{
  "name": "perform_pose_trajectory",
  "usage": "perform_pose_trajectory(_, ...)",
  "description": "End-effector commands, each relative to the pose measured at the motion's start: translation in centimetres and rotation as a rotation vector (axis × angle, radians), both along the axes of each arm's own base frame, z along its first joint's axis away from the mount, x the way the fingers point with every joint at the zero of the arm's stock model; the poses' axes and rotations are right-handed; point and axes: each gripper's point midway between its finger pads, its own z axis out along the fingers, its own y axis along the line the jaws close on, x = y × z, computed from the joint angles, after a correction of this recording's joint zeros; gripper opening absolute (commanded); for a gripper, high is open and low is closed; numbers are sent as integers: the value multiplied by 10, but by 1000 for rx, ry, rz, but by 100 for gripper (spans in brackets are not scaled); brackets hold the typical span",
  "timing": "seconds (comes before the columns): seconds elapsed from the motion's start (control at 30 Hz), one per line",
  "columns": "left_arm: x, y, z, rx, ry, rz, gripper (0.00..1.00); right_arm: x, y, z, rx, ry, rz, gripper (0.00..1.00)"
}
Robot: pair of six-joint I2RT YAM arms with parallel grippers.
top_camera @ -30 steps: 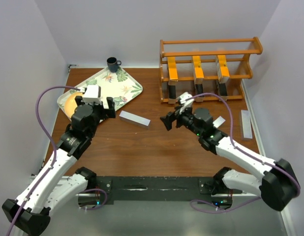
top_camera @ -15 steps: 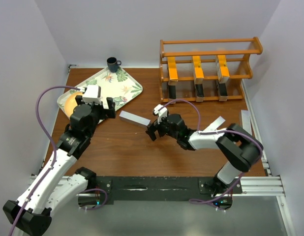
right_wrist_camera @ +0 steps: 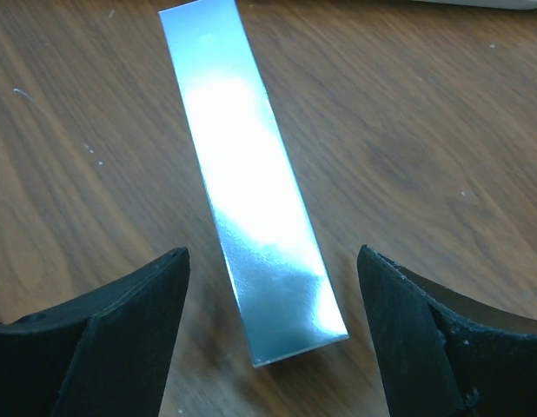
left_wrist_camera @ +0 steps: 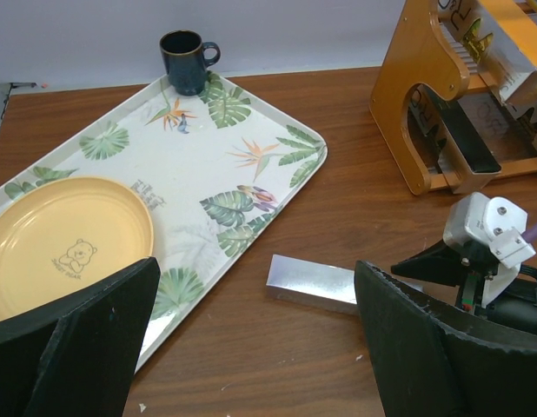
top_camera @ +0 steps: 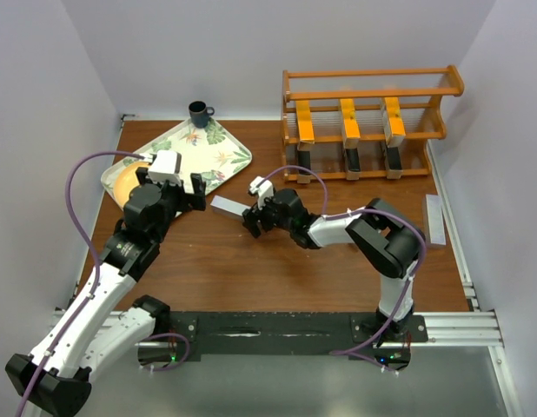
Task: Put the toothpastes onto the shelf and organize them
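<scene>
A silver-grey toothpaste box (top_camera: pixel 227 207) (left_wrist_camera: pixel 316 282) (right_wrist_camera: pixel 251 182) lies flat on the table. My right gripper (top_camera: pixel 254 219) (right_wrist_camera: pixel 270 261) is open and straddles its near end, with a gap on each side of the box. My left gripper (top_camera: pixel 173 184) (left_wrist_camera: pixel 255 347) hangs open and empty to the left of that box. The wooden shelf (top_camera: pixel 373 82) holds three orange-yellow boxes (top_camera: pixel 348 122) on its middle tier and three black ones (top_camera: pixel 351 161) below. Another silver box (top_camera: pixel 434 219) lies by the right wall.
A leaf-patterned tray (top_camera: pixel 218 149) (left_wrist_camera: pixel 251 148) sits at the back left with a yellow plate (left_wrist_camera: pixel 60 243) on it. A dark mug (top_camera: pixel 199 112) (left_wrist_camera: pixel 186 61) stands on the tray's back corner. The right arm stretches across the table's middle.
My right arm has swung left from in front of the shelf to the silver box, and its jaws have narrowed a little. The left arm has not moved.
</scene>
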Motion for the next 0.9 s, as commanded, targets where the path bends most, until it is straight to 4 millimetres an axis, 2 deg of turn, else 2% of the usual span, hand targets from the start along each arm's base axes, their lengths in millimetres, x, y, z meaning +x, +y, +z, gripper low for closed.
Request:
perform_pose_trajectory(0.0, 2, -3, 8, -6, -40, -20, 100, -2, 14, 16, 31, -24, 70, 77)
perform_pose_trajectory(0.37, 1, -4, 9, -12, -43, -29, 100, -20, 9, 5, 58, 39, 78, 64)
perform_pose_trajectory(0.7, 2, -5, 8, -11, -39, -35, 100, -22, 7, -4, 51, 39, 49, 56)
perform_pose_trajectory(0.8, 2, -6, 7, -11, -37, -37, 100, -21, 6, -8, 48, 37, 36, 53)
perform_pose_trajectory(0.87, 2, -6, 8, -11, -38, -37, 100, -22, 6, -6, 48, 34, 34, 47)
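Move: The silver toothpaste box lies just beyond the right hand's open fingers, its middle about 3 cm ahead, 4 cm to the left and 2 cm below, with its near end already between the finger lines. The tray's middle is some 16 cm ahead and 23 cm left, the leftmost dark box on the shelf roughly 19 cm ahead and 15 cm right. From the left hand the silver box is about 7 cm ahead, 9 cm right and 24 cm down. The right fingers come against the two long sides of the silver box at its near end, closing from wide to about half open. Meanwhile the hand draws back towards its base by some 2.5 cm and sinks about 2 cm to straddle the box, hardly turning. ##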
